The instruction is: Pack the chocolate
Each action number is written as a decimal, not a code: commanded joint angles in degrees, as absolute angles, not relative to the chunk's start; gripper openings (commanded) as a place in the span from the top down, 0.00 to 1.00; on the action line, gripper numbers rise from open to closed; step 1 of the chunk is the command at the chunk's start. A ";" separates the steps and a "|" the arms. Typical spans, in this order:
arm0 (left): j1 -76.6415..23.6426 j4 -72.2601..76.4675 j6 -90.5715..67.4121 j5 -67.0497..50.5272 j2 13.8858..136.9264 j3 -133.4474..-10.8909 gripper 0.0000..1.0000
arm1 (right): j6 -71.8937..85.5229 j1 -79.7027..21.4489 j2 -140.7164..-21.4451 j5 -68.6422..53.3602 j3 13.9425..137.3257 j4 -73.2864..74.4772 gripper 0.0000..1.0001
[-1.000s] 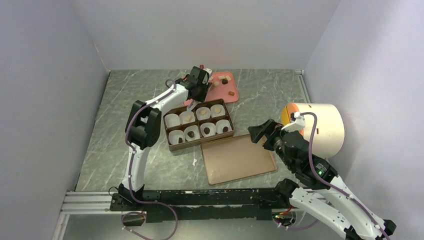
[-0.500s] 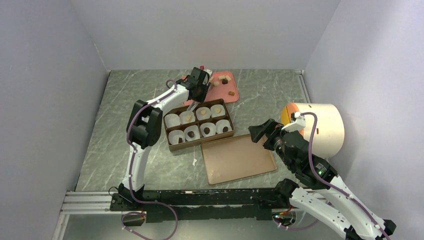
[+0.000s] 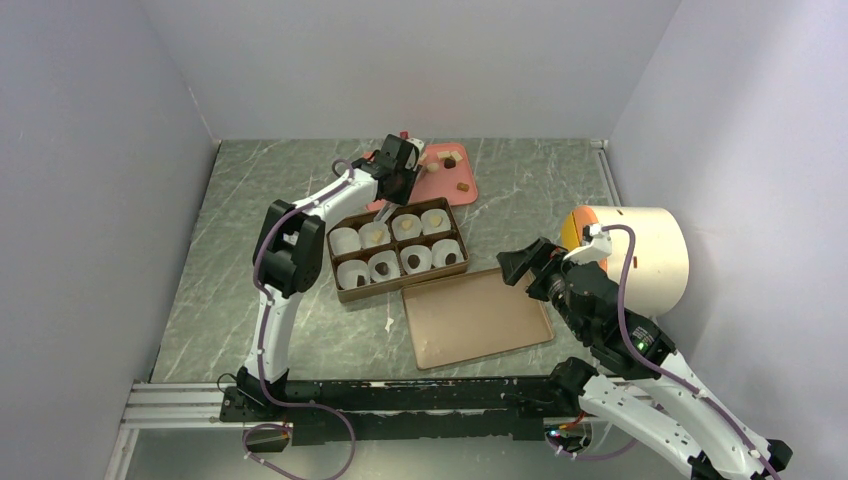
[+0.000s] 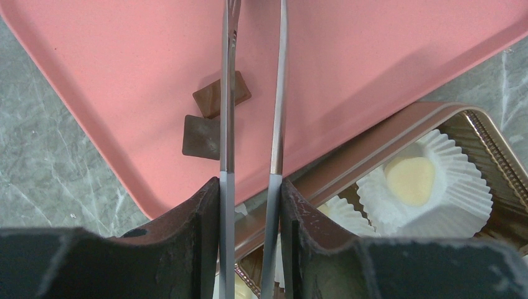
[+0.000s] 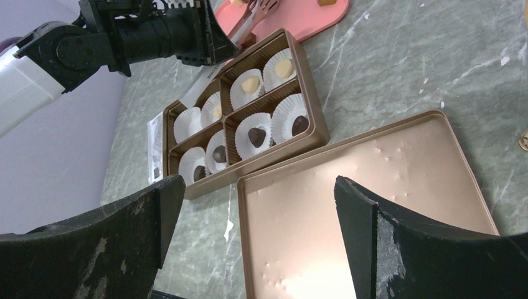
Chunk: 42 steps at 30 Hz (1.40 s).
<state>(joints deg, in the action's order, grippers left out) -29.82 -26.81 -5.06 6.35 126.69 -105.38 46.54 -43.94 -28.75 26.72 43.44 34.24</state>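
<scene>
My left gripper [image 3: 400, 165] [image 4: 249, 187] is shut on metal tweezers [image 4: 227, 124], whose two arms reach out over the pink tray [image 4: 373, 50]; their tips run out of view. Two flat brown pieces of chocolate [image 4: 199, 136] lie on the tray beside the left tweezer arm. More chocolate [image 3: 463, 186] lies further along the tray. The brown box [image 3: 400, 250] [image 5: 314, 134] holds white paper cups, some with a dark or cream piece [image 4: 411, 180] inside. My right gripper [image 3: 515, 265] [image 5: 256, 187] hangs open and holds nothing, above the gold lid [image 5: 373, 187].
The gold lid [image 3: 475, 320] lies flat just in front of the box. A large white cylinder with an orange end [image 3: 640, 250] stands at the right. A small white bit [image 3: 389, 323] lies on the marble table, and a white slip [image 5: 155, 146] lies beside the box.
My left gripper has stayed over the near edge of the pink tray and squeezed the tweezer arms a little closer. The right arm has not moved.
</scene>
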 commanded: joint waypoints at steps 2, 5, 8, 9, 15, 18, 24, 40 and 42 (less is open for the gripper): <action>-30.04 -25.44 -4.72 6.30 122.22 -107.22 0.73 | 46.67 -43.87 -28.21 26.95 44.01 33.51 0.04; -30.05 -25.58 -4.88 6.22 121.89 -107.11 0.74 | 46.67 -43.89 -28.26 27.07 44.28 33.72 0.04; -30.03 -25.75 -5.11 5.97 121.39 -106.89 0.75 | 46.62 -43.86 -28.21 26.99 44.46 33.84 0.04; -30.04 -25.87 -5.32 5.78 121.26 -106.80 0.75 | 46.71 -43.86 -28.18 26.96 44.47 33.84 0.04; -30.06 -26.85 -6.47 5.47 119.91 -106.80 0.75 | 46.50 -43.86 -28.25 26.81 44.55 33.72 0.04; -30.05 -27.27 -6.83 5.36 118.80 -106.58 0.75 | 46.30 -43.86 -28.63 26.89 44.82 33.58 0.04; -30.05 -28.64 -7.27 5.44 116.16 -105.40 0.75 | 46.36 -43.87 -28.65 26.37 44.34 33.18 0.04; -30.04 -32.14 -9.57 6.71 103.68 -96.77 0.74 | 46.49 -43.90 -28.21 26.45 43.51 33.16 0.04; -30.05 -32.57 -9.75 6.83 102.03 -95.42 0.75 | 46.49 -43.92 -28.21 26.54 43.51 33.29 0.04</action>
<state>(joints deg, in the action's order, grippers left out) -29.82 -32.82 -8.47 6.04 108.03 -96.51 46.57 -43.94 -28.75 26.52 43.44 34.24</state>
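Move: The empty paper cup at the left end of the box's back row, where the next piece seems to belong, lies about 11 cm left of the left hand, 5 cm back and 9 cm below. The filled back-row cup beside it is 5 cm left and 4 cm back. Two dark blocks on the pink tray lie 4 to 6 cm ahead, about 1 cm left. From the idle right hand the empty cup is roughly 23 cm ahead, 29 cm left and 27 cm down. The metal tongs, still squeezed in the left fingers with their tips over the pink tray, are raised slowly at first, then faster, about 9 cm in all. Once most of that height is gained, the left hand also draws back some 5 cm and 3 cm to the left, towards the empty cup. The wrist barely turns and the grip on the tongs is kept. ##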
